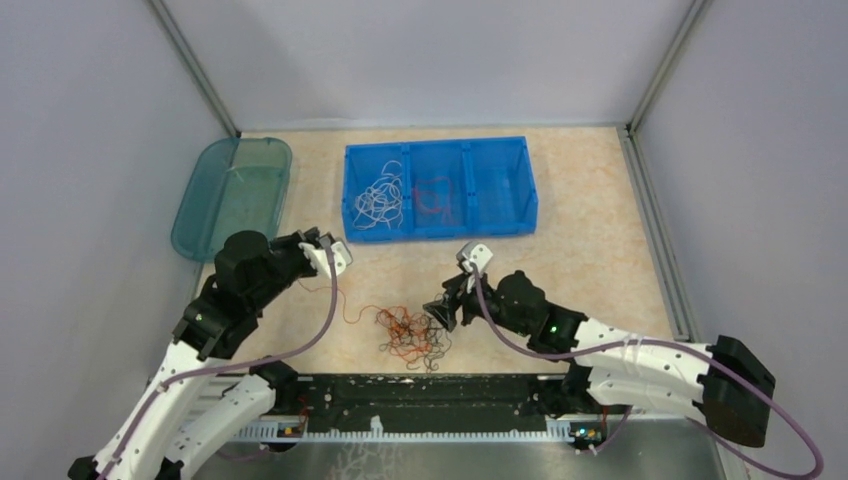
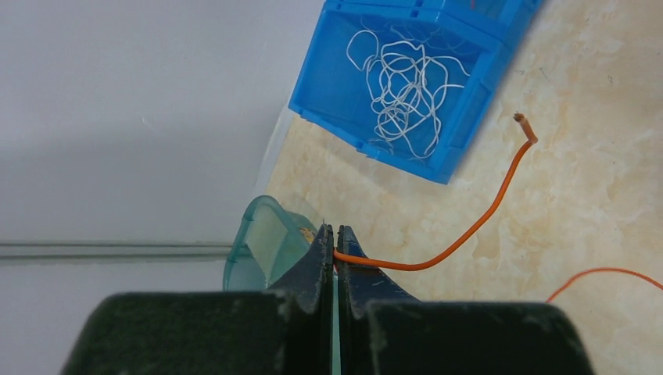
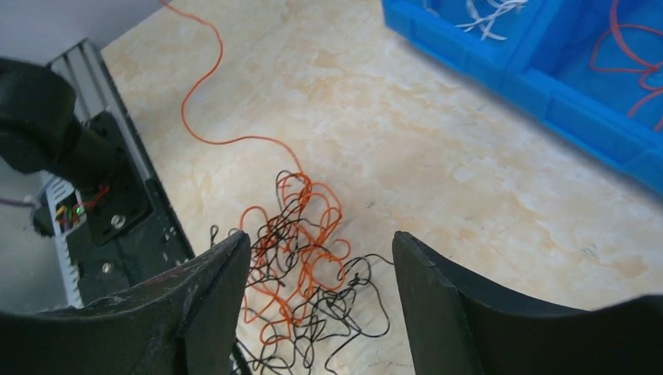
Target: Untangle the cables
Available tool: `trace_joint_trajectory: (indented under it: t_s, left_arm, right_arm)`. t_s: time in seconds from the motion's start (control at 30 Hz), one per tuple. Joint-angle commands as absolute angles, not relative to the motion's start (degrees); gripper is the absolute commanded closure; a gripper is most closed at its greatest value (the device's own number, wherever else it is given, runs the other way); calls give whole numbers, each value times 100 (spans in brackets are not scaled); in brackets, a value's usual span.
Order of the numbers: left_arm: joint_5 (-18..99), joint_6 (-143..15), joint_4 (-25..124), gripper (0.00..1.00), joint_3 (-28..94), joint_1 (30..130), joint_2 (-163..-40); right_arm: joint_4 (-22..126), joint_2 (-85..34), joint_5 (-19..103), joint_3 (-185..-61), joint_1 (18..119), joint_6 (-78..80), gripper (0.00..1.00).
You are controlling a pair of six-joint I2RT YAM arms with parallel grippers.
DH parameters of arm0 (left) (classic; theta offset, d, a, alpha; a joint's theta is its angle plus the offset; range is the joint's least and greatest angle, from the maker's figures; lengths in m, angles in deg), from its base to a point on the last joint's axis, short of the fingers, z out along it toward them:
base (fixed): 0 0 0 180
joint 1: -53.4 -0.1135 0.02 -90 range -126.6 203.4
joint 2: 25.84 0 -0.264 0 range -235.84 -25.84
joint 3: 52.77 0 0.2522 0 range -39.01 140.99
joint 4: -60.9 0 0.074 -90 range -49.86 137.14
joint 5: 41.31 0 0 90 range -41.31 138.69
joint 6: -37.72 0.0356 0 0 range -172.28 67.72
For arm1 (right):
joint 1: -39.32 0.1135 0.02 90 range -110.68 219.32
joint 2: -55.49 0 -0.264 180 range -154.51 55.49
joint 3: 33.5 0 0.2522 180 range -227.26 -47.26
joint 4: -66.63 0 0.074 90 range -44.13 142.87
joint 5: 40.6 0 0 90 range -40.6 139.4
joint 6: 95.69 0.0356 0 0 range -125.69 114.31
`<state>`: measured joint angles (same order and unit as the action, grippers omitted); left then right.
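Observation:
The cables [image 1: 410, 338] lie as a tangle of thin orange and black wires on the table near its front edge. In the right wrist view the tangle [image 3: 313, 262] sits just below and between the fingers of my right gripper [image 3: 320, 242], which is open and holds nothing. My right gripper [image 1: 438, 314] hovers at the tangle's right side. My left gripper [image 2: 336, 251] is shut on an orange cable [image 2: 469, 230], whose free end curls up in the air. From my left gripper [image 1: 335, 260] the orange strand [image 1: 347, 315] runs down to the tangle.
A blue three-compartment bin [image 1: 440, 228] stands at the back, with white wires [image 1: 380, 200] in its left section and red ones [image 1: 432, 195] in the middle. A teal translucent tub [image 1: 232, 195] lies at the back left. A black rail [image 1: 420, 400] runs along the near edge.

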<state>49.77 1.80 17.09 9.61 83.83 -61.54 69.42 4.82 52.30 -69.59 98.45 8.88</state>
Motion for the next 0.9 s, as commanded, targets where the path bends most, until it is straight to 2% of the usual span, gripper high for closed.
trace_joint_trajectory:
  t_s: [0.0,0.2,0.3,0.4,0.6,0.63,0.7,0.83,0.87]
  left_arm:
    - [4921,-121,1938,100,1280,8373,-6431]
    - [4756,-400,1901,100,1687,8372,-6738]
    - [4547,-504,1793,100,1830,8374,-6748]
    - [4421,-561,1664,100,1939,8376,-6735]
    - [4307,-497,1588,100,2002,8377,-6689]
    - [4289,-480,1574,100,2020,8377,-6676]
    - [4293,-408,1559,100,2015,8380,-6651]
    - [4475,-120,1537,100,1918,8377,-6574]
    - [4587,-11,1545,100,1889,8377,-6547]
  right_arm:
    - [6884,4,4377,-7454,10177,406,35]
    - [7154,-849,4289,-7769,10773,76,42]
    - [7288,-1435,4736,-7787,10734,93,42]
    - [7499,-2052,4543,-7789,10388,284,41]
    - [7729,-2935,4330,-7836,10348,167,38]
    - [7730,-2996,4311,-7830,10348,162,40]
    - [7693,-3032,4310,-7834,10344,146,52]
    - [7701,-2460,4626,-7646,10175,283,92]
    - [7710,-2221,4752,-7548,10094,366,98]
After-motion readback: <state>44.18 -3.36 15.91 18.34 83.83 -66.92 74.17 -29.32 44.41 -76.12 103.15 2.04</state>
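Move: The orange-and-black tangle lies about 3 cm back of the open right hand, 7 cm to its left and 15 cm below. Of the tangle, the white cable in the blue tray is some 30 cm farther out and 7 cm left; the red cable in the next compartment is about as far out and 6 cm to its right. From the left hand, which already holds the orange cable's end, the tangle is roughly 11 cm back, 15 cm right and 28 cm below. The right fingertips come down into the tangle and pinch a bunch of orange and black strands. The hand first swings back and left about 5 cm each, then drops mostly straight, some 13 cm lower in all, the fingers tipping down about 20 degrees and turning counter-clockwise before closing. The left hand keeps its pinch on the orange cable and rises about 4 cm, easing right. ##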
